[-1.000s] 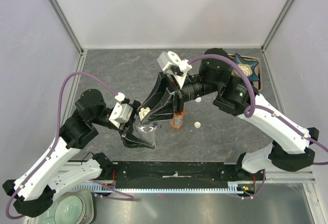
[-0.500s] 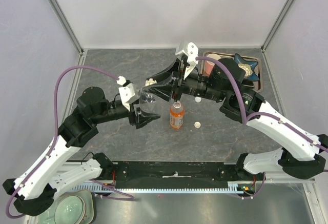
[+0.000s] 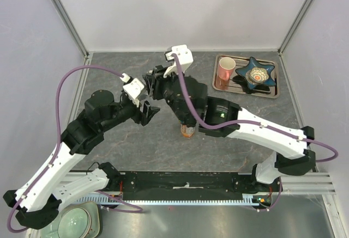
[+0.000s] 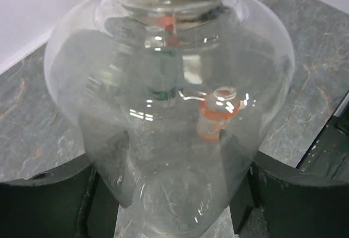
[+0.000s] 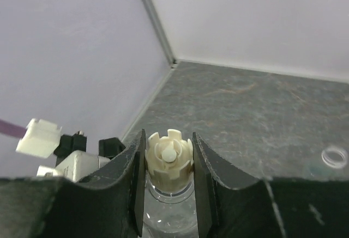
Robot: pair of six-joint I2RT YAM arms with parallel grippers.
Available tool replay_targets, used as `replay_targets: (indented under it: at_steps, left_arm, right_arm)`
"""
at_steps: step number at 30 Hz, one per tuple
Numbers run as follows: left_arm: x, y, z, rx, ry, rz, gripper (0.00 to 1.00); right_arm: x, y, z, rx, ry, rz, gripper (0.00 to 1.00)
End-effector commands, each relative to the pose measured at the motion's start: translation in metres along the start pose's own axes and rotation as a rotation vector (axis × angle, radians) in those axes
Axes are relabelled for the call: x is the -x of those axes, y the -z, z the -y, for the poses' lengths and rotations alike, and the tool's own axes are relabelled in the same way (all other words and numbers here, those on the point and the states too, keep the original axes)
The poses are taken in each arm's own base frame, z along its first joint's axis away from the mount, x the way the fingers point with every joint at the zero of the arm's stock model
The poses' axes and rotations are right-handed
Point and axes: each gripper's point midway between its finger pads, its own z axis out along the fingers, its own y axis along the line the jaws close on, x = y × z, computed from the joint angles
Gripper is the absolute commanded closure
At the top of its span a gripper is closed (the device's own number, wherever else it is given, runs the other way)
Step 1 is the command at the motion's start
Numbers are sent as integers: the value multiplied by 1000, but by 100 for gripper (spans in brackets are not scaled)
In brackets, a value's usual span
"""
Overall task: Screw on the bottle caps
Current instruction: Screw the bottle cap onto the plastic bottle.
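A clear round bottle (image 4: 169,58) is held bottom-first in my left gripper (image 4: 173,140), whose fingers (image 4: 103,162) press its sides. A cream-white notched bottle cap (image 5: 169,159) sits on that bottle's neck (image 5: 169,194). My right gripper (image 5: 169,140) is shut on this cap, one jaw on each side of it. In the top view the two grippers meet left of centre, the left gripper (image 3: 148,111) below the right gripper (image 3: 154,81). The orange bottle (image 3: 187,130) stands upright on the table, mostly hidden under the right arm. Another clear bottle mouth (image 5: 334,155) shows on the table.
A metal tray (image 3: 272,92) at the back right holds a pink mug (image 3: 224,69) and a blue star-shaped dish (image 3: 257,73). The right arm stretches across the table's middle. A pale bowl (image 3: 76,221) sits off the table at the near left.
My right gripper moved toward the back of the table, staying at the clear bottle's cap. My left gripper carried the clear bottle away from the near edge.
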Motion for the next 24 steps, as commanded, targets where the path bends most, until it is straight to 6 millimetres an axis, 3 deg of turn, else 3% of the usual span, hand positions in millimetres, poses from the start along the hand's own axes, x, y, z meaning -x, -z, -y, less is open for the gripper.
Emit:
replay_targets:
  at_steps: [1,2,4,5,6,8,9,11,12,15,17,18,20,21,22,24]
  left_arm:
    - [111,34,-28,152,-20,407,94]
    - [110,34,-28,150,-20,405,93]
    - [106,32,-24,127,-22,399,92]
    - [105,31,-21,110,-27,395,92]
    - [103,30,-18,95,-30,393,92]
    - [97,29,-4,17,-36,387,91]
    - [95,29,1,-9,-33,385,91]
    - [89,28,16,-89,-28,378,91]
    - [87,28,20,-111,-27,376,91]
    - [81,27,33,-189,-21,362,91]
    - [77,28,50,-284,-25,355,91]
    - [75,28,57,-327,-30,346,91]
    - [69,36,85,-502,-23,329,92]
    - [66,41,95,-571,-32,322,93]
    - [57,51,116,-716,-45,304,94]
    - [50,64,133,-851,-50,284,95]
  right_arm:
    - [-92,13,47,-305,299,-231,82]
    - [-90,12,45,-304,295,-227,62]
    - [-77,11,34,-267,252,-213,52]
    - [-69,12,29,-239,220,-207,33]
    - [-51,15,20,-177,177,-176,22]
    - [-40,22,-2,-23,131,-171,3]
    - [-6,32,-7,41,59,-96,2]
    - [13,46,-21,172,35,-71,2]
    - [36,61,-24,236,2,-29,2]
    - [58,92,-44,449,17,-15,2]
    - [65,109,-51,564,73,-7,2]
    - [67,126,-59,669,96,-19,2]
    - [64,147,-67,821,174,-29,2]
    - [65,170,-76,957,189,-30,2]
    - [66,178,-77,1006,208,-22,2]
    - [65,190,-79,1088,235,-25,2]
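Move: The right fingers already hold the cap on the mouth of the plastic bottle. The bottle's middle is about 9 cm straight below this hand; the orange-banded bottle stands some 10 cm to the right, level fore and aft, and the green bottle 10 cm right and 13 cm ahead, both some 33 cm lower. The left hand already grips the plastic bottle low, its middle roughly 3 cm above that hand point. Still pinching the cap, the right fingers turn it a little farther clockwise, under 10 degrees, then open wide and let go; the hand draws back about 13 cm off the cap, rising and drifting right as it swings back counter-clockwise. The left keeps its grip, dips slightly, then carries the bottle back, up and somewhat right, ending some 25 degrees clockwise. ##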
